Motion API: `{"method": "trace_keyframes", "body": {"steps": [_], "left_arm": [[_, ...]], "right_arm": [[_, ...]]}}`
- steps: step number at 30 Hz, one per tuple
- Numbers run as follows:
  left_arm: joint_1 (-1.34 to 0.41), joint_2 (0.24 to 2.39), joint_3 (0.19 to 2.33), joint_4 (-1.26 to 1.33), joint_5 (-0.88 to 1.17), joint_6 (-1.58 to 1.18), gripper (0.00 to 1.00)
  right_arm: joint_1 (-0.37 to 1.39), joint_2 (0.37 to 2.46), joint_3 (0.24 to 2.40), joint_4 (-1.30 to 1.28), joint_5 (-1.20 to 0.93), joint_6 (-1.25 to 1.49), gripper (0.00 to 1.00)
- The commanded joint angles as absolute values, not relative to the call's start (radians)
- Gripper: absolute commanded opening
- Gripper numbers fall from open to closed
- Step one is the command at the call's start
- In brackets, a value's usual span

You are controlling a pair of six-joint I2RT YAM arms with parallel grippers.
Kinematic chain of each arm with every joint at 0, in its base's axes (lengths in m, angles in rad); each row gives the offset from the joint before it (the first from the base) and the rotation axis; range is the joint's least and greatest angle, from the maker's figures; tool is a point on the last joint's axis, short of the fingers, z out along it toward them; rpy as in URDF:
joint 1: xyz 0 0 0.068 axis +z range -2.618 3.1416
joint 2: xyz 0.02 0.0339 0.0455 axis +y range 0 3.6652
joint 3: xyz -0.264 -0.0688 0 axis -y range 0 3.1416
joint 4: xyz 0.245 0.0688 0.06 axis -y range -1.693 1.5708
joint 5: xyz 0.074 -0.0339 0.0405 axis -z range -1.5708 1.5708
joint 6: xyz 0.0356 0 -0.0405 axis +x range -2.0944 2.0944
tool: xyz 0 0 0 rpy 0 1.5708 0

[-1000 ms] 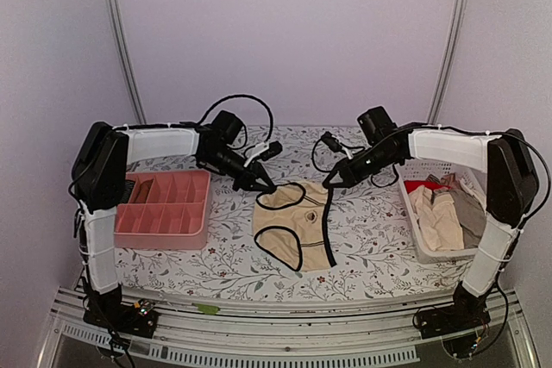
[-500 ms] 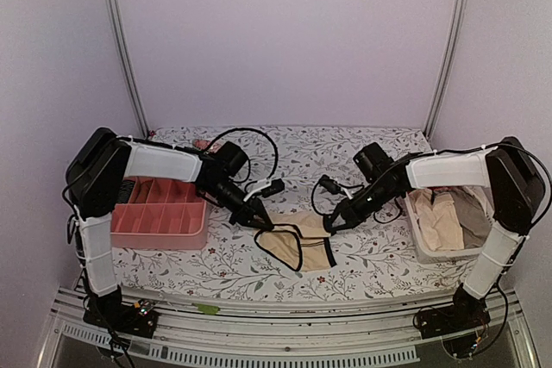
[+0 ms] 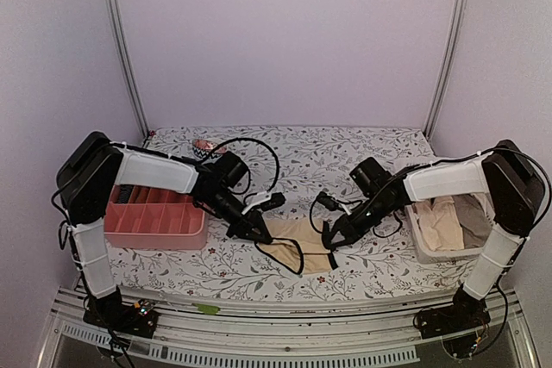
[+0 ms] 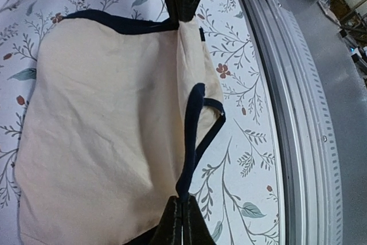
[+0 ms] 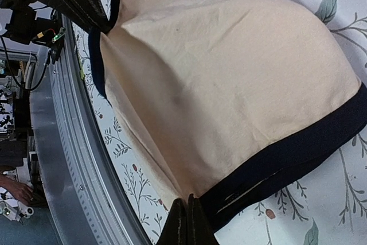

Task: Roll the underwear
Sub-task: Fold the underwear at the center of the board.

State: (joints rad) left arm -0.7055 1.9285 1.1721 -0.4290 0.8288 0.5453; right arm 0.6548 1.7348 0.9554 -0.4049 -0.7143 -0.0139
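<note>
One beige underwear with black trim (image 3: 297,239) lies folded over itself on the floral tabletop, near the front middle. My left gripper (image 3: 260,236) is shut on its left edge. In the left wrist view the fingertips (image 4: 183,220) pinch the black trim of the cloth (image 4: 103,113). My right gripper (image 3: 332,243) is shut on the right edge. In the right wrist view the gripper (image 5: 188,217) clamps the beige corner beside the wide black band (image 5: 298,153). More beige underwear (image 3: 442,223) lies in the basket at the right.
A pink divided tray (image 3: 155,228) sits at the left under the left arm. A white basket (image 3: 421,247) stands at the right. A small pink and dark object (image 3: 207,147) lies at the back left. The metal rail (image 3: 285,312) runs along the near edge.
Both grippers have moved toward the near edge, drawing the far edge of the trimmed underwear over itself. The cloth now shows as a shorter, folded shape.
</note>
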Motion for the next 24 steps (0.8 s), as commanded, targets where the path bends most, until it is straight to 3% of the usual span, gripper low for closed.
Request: {"method": "trace_keyframes", "body": {"steps": [1, 16, 19, 24], "left_arm": [[-0.728, 1.907, 1.157, -0.390, 0.815, 0.530, 0.00], [-0.771, 1.913, 1.111, -0.387, 0.762, 0.589, 0.00], [-0.785, 1.898, 1.094, -0.397, 0.729, 0.610, 0.11], [-0.788, 1.853, 1.087, -0.432, 0.711, 0.619, 0.34]], "right_arm": [[0.667, 1.714, 0.934, -0.382, -0.722, -0.010, 0.00], [0.724, 1.736, 0.910, -0.417, -0.646, -0.015, 0.00], [0.730, 1.719, 0.908, -0.439, -0.648, -0.017, 0.00], [0.732, 1.655, 0.915, -0.488, -0.649, -0.006, 0.39]]}}
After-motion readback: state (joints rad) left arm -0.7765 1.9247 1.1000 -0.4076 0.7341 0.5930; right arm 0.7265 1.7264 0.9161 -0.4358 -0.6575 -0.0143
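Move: Both hands still pinch the underwear's folded-over far edge, about 4 cm above the board. The lower layer's near leg-hole corner lies about 6 cm back and 7 cm right of the left hand; the near waistband end lies about 4 cm back and 1 cm right of the right hand. The pink box stands some 24 cm left and 6 cm ahead of the left hand, the white basket about 26 cm right and 8 cm ahead of the right hand. Both hands ease back together about 3 cm while sinking, the left by nearly 3 cm and the right by about 2 cm, drawing the pinched edge over the lower layer towards its near edge. Only at the end of this slow lay-down do the fingers part, to a bit over a quarter open, letting go of the leg-hole trim on the left and the waistband corner on the right, with the wrists turning only about 5 degrees. ##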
